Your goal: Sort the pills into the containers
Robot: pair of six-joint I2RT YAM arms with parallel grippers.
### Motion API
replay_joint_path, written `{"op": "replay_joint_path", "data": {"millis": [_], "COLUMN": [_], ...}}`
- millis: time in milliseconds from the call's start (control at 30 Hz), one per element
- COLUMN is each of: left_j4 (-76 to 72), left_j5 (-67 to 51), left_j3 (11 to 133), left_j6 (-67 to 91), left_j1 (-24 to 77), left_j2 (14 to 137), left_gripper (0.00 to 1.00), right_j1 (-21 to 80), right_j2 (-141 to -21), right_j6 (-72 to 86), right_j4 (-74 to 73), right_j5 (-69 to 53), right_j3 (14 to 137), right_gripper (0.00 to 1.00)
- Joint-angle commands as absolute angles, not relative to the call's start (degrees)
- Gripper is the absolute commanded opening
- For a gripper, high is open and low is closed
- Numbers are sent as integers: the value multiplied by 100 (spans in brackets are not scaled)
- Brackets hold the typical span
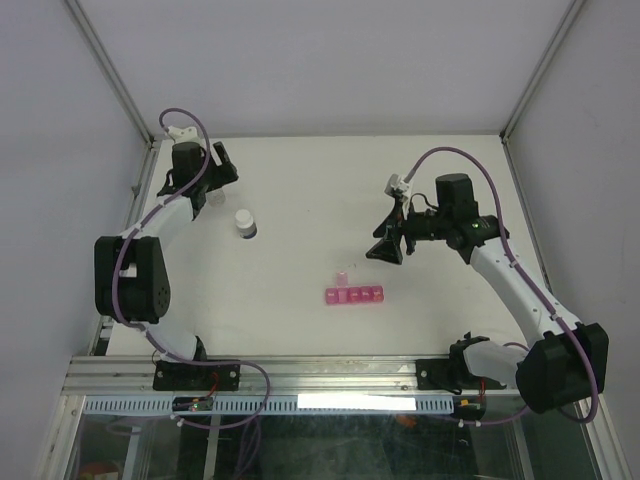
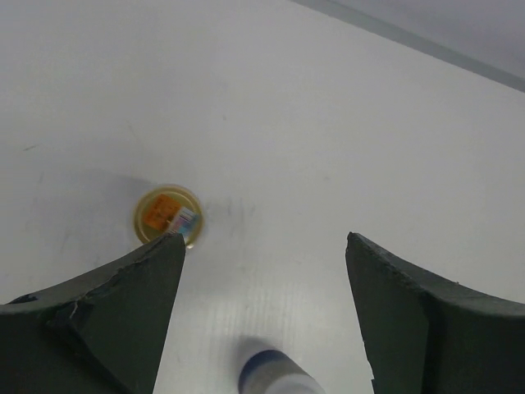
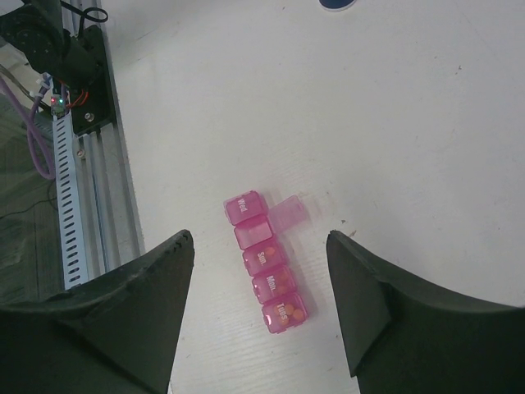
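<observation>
The pink pill-organiser strip (image 3: 267,263) (image 1: 353,294) lies flat on the white table, in front of the right arm. One compartment has its lid (image 3: 290,212) flipped open and looks empty. Orange pills (image 3: 283,312) show through the closed lids marked Sun, Mon and Tues. My right gripper (image 3: 259,235) (image 1: 388,248) hovers above the strip, open, with nothing between its fingers. At the far left my left gripper (image 2: 264,242) (image 1: 222,165) also stands open and empty above the table. It is just beside a small clear uncapped bottle (image 2: 168,215) with orange contents.
A white-capped white bottle (image 1: 245,222) (image 2: 275,373) stands close to the left gripper, on its near side. The aluminium rail (image 3: 82,205) with cables runs along the table's near edge. Frame posts and walls bound the table at the back and sides.
</observation>
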State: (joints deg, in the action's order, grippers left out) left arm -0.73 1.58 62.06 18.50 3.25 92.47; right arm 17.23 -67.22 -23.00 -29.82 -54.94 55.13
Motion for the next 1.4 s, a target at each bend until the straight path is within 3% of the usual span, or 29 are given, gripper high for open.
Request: {"op": "replay_joint_path", "data": {"millis": [0,400,767,833,933,1133,1367], "left_j4": [368,819,1171,1192,1208,1282,531], "left_j5": [780,1533,1483,1450,1302,886,-244], "left_j3": [6988,7519,7882,7903,7918,7823,6672], "left_j6": [1639,1537,1490,1512,1570,1719,2547], "left_j1": [167,161,166,162,162,182,615], "left_j2": [9665,10394,10921,10960,10947,10384,8530], "left_gripper": [81,73,67,59,39,21,15], "right_j1": [1761,1861,1865,1868,1864,1862,1862], "right_j2": [-6534,-6662,-6669,-6670,-6660,-6629,-6477], "right_j6": [-2189,-2178,-2133,-2135,-2126,-2189,-2549], "right_j4": [-2734,-2720,-2687,-2689,-2689,-2717,-2844], "right_j5": [-5619,-5563,-5602,-5600,-5599,-5643,-6521], "right_j3": [5496,5491,5456,5457,5453,5453,5453], "right_gripper": [69,68,69,69,69,69,69]}}
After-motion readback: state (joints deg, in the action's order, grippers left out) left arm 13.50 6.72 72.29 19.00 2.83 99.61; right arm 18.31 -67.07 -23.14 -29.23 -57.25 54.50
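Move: The clear pill bottle with the orange-brown top stands about 3 cm ahead of the left gripper's open fingers, 5 cm to their left and some 10 cm below. The white bottle is its one near neighbour, about 8 cm closer to the base than the clear bottle and 9 cm to the right of it. From the right gripper the clear bottle lies roughly 26 cm ahead, 44 cm left and 16 cm below. Bring the left gripper down about 7 cm onto the clear pill bottle, easing 5 cm to the left and a little forward while the wrist tips down some 15 degrees and turns slightly counter-clockwise. Close the fingers around the bottle's upper part, keep the grip, then lift and draw back and to the right. ##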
